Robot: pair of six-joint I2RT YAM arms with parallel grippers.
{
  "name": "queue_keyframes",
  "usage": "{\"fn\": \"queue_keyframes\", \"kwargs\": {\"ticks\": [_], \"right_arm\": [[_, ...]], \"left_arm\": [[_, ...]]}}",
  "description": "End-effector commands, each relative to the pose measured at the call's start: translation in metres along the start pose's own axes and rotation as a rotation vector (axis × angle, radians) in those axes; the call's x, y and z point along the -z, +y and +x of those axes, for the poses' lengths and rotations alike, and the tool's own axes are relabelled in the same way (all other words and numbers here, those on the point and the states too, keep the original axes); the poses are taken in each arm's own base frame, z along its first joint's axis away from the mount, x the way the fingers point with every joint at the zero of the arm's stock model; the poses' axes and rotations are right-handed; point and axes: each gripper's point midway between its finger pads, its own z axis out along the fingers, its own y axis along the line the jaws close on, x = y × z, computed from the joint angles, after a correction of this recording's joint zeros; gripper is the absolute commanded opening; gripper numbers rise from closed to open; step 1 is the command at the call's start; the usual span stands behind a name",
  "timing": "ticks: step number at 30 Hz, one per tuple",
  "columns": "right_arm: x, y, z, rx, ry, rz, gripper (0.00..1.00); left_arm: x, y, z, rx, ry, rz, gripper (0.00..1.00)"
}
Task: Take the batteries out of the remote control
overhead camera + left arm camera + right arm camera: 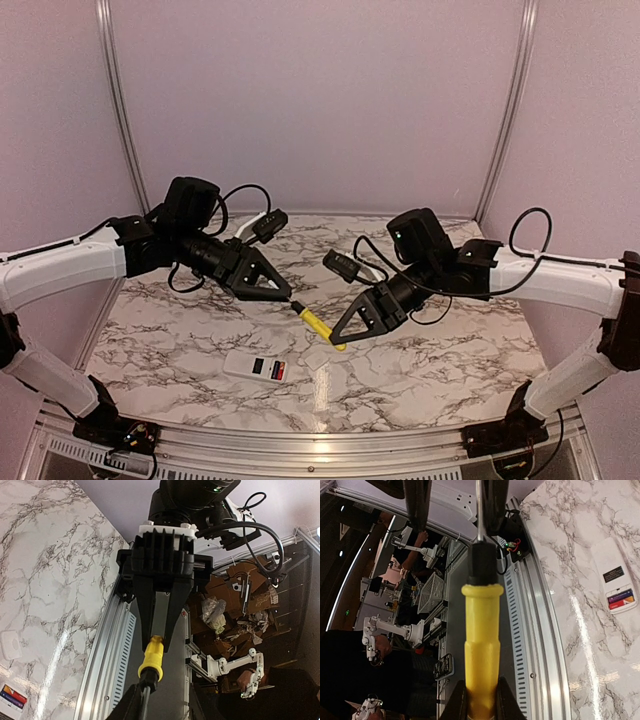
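Observation:
The remote control point(250, 364) lies on its face on the marble table point(440, 360), near the front. Its open compartment shows the red and dark batteries point(278, 370), also seen in the right wrist view point(621, 598). My right gripper point(341, 334) is shut on the yellow handle of a screwdriver point(481, 630) held in the air above the table. My left gripper point(286, 293) faces it with its jaws open. The fingers point(417, 502) stand on either side of the metal shaft with a gap between them. In the left wrist view the screwdriver's black collar point(148, 680) sits just above my left fingers.
A small squarish white cover piece point(318, 358) lies on the table just right of the remote; the left wrist view shows it too point(10, 645). An aluminium rail point(300, 440) runs along the table's front edge. Purple walls close the back and sides.

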Motion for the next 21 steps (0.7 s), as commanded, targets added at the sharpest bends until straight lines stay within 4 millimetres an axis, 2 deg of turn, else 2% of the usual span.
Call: {"fn": "queue_keyframes", "kwargs": {"ticks": [1, 7, 11, 12, 14, 16, 19, 21], "right_arm": [[0.003, 0.017, -0.009, 0.056, -0.007, -0.039, 0.0], [0.004, 0.016, -0.009, 0.062, -0.013, -0.029, 0.0], [0.006, 0.016, -0.013, 0.073, -0.036, -0.007, 0.0], [0.006, 0.015, -0.014, 0.071, -0.043, 0.003, 0.03], [0.007, 0.011, -0.019, 0.06, -0.06, 0.035, 0.32], [0.011, 0.01, -0.028, 0.045, -0.088, 0.063, 0.57], [0.022, 0.017, -0.053, 0.08, -0.191, 0.12, 0.76], [0.031, 0.025, -0.07, 0.09, -0.273, 0.137, 0.81]], "left_arm": [[-0.009, 0.0, -0.008, -0.021, -0.023, 0.005, 0.3], [-0.009, 0.002, -0.006, -0.019, -0.024, -0.01, 0.02], [-0.008, 0.002, -0.007, -0.02, -0.037, -0.023, 0.0], [-0.007, 0.001, -0.008, -0.021, -0.044, -0.024, 0.0], [-0.005, -0.002, -0.015, -0.027, -0.073, -0.026, 0.0], [-0.001, -0.009, -0.029, -0.045, -0.122, -0.023, 0.0], [0.017, -0.027, -0.058, -0.101, -0.253, 0.01, 0.0], [0.028, -0.036, -0.072, -0.112, -0.322, 0.041, 0.0]]}}
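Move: The screwdriver's shaft end is already between the left hand's half-closed fingers; the tool's middle lies about 5 cm to that hand's right, 3 cm back and 2 cm lower. The right hand still holds the handle's butt end, with the middle roughly 3 cm ahead, 6 cm left and 2 cm above it. Down on the table, some 23 cm below the left hand, the remote control lies about 7 cm to its left and 1 cm back, and the battery cover 8 cm to its right and 1 cm ahead. The left hand eases about 1 cm right along the screwdriver and shuts its fingers on the shaft near the handle's black collar, while the right hand holds the butt end nearly still. Once that grip is shut, the right fingers open wide and let go of the handle, and the left hand carries the tool some 2.5 cm forward and 1.5 cm up, turning several degrees counter-clockwise, as the open right hand also goes about 2 cm forward. ##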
